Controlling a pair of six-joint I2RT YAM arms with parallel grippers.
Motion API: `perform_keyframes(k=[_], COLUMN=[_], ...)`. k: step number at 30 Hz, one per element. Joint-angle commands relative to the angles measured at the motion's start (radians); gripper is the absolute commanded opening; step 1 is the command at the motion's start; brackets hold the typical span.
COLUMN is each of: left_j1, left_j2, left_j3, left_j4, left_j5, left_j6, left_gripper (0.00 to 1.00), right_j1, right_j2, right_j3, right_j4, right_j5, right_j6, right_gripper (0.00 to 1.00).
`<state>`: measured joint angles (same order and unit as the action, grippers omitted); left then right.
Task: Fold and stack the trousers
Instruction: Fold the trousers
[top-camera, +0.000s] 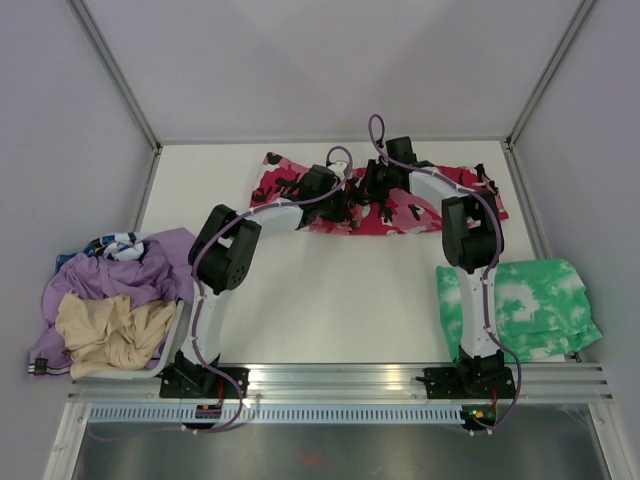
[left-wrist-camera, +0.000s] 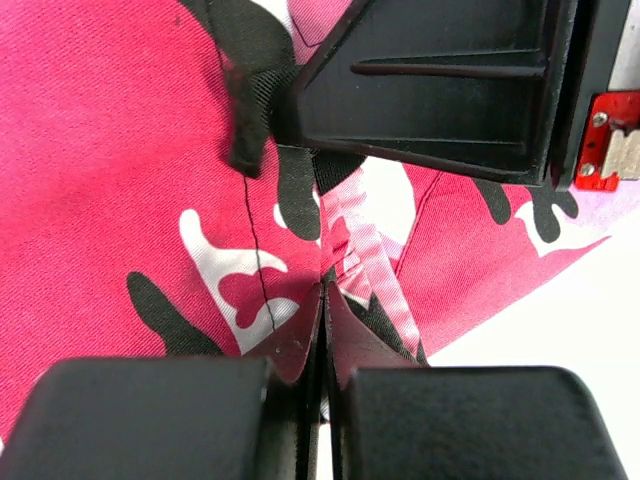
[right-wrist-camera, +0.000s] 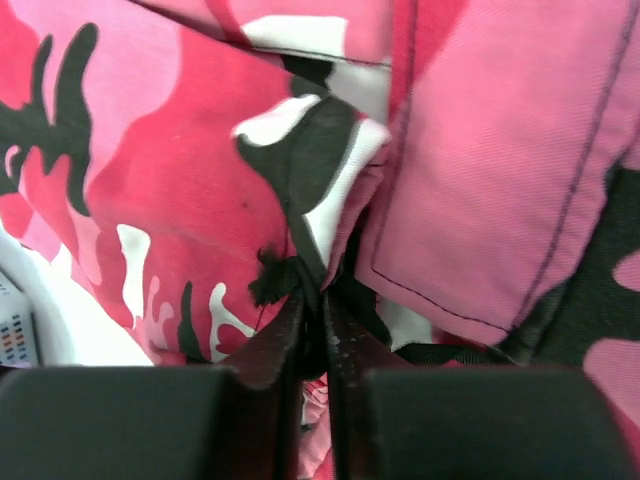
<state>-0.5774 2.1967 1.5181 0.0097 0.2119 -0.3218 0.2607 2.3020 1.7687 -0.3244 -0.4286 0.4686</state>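
The trousers (top-camera: 283, 180), in pink, red, white and black camouflage, lie bunched along the far side of the white table (top-camera: 330, 300). Both grippers meet over their middle. My left gripper (top-camera: 338, 206) is shut, its tips pinching a seam edge of the trousers (left-wrist-camera: 120, 180) by a pale pink ribbed band (left-wrist-camera: 365, 260). Just to its right, my right gripper (top-camera: 372, 188) is closed on a raised fold of the trousers (right-wrist-camera: 180, 180) beside a pink pocket flap (right-wrist-camera: 500, 150). The right gripper's black housing (left-wrist-camera: 450, 80) fills the top of the left wrist view.
A green-and-white tie-dye garment (top-camera: 525, 305) lies at the table's right edge. Lilac (top-camera: 150, 265) and beige (top-camera: 110, 330) clothes are heaped in a white bin at the left. Grey walls close in the back and sides. An aluminium rail (top-camera: 340, 380) runs along the near edge.
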Motion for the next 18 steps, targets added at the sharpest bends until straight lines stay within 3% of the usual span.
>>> perform_keyframes(k=[1,3,18], left_j1=[0.007,0.007,0.034], left_j2=[-0.061,-0.071,-0.065], left_j3=[-0.003,0.008,0.070], left_j4=[0.003,-0.004,-0.034], left_j5=[0.001,0.000,0.001], left_j6=[0.029,0.038,0.004], left_gripper=[0.02,0.03,0.03], right_j1=[0.005,0.009,0.015], right_j2=[-0.009,-0.036,0.022], right_j3=[0.051,0.060,0.212], right_j4=[0.071,0.110,0.113], right_j5=[-0.021,-0.024,0.011], right_j6=[0.008,0.008,-0.033], right_gripper=[0.11,0.00,0.00])
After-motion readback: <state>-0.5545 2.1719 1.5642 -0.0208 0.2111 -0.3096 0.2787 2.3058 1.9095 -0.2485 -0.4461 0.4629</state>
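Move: Right between the right hand's nearly shut fingers lies the black-corded corner of the trousers' folded-over part. From this hand the trousers' left end lies about 26 cm to the left and 4 cm ahead, and their right end some 31 cm to the right, about level. The left hand already holds the nearer edge of the same part; the corded corner lies about 6 cm ahead of it and 5 cm to its right. Finishing its pinch on the corded corner, the right hand lifts it about 6 cm while carrying it some 4 cm forward and a little left, fingers tipping up roughly 10 degrees towards level. The left hand keeps its closed grip on the nearer edge and rises more gently, just under 3 cm, easing slightly forward. ##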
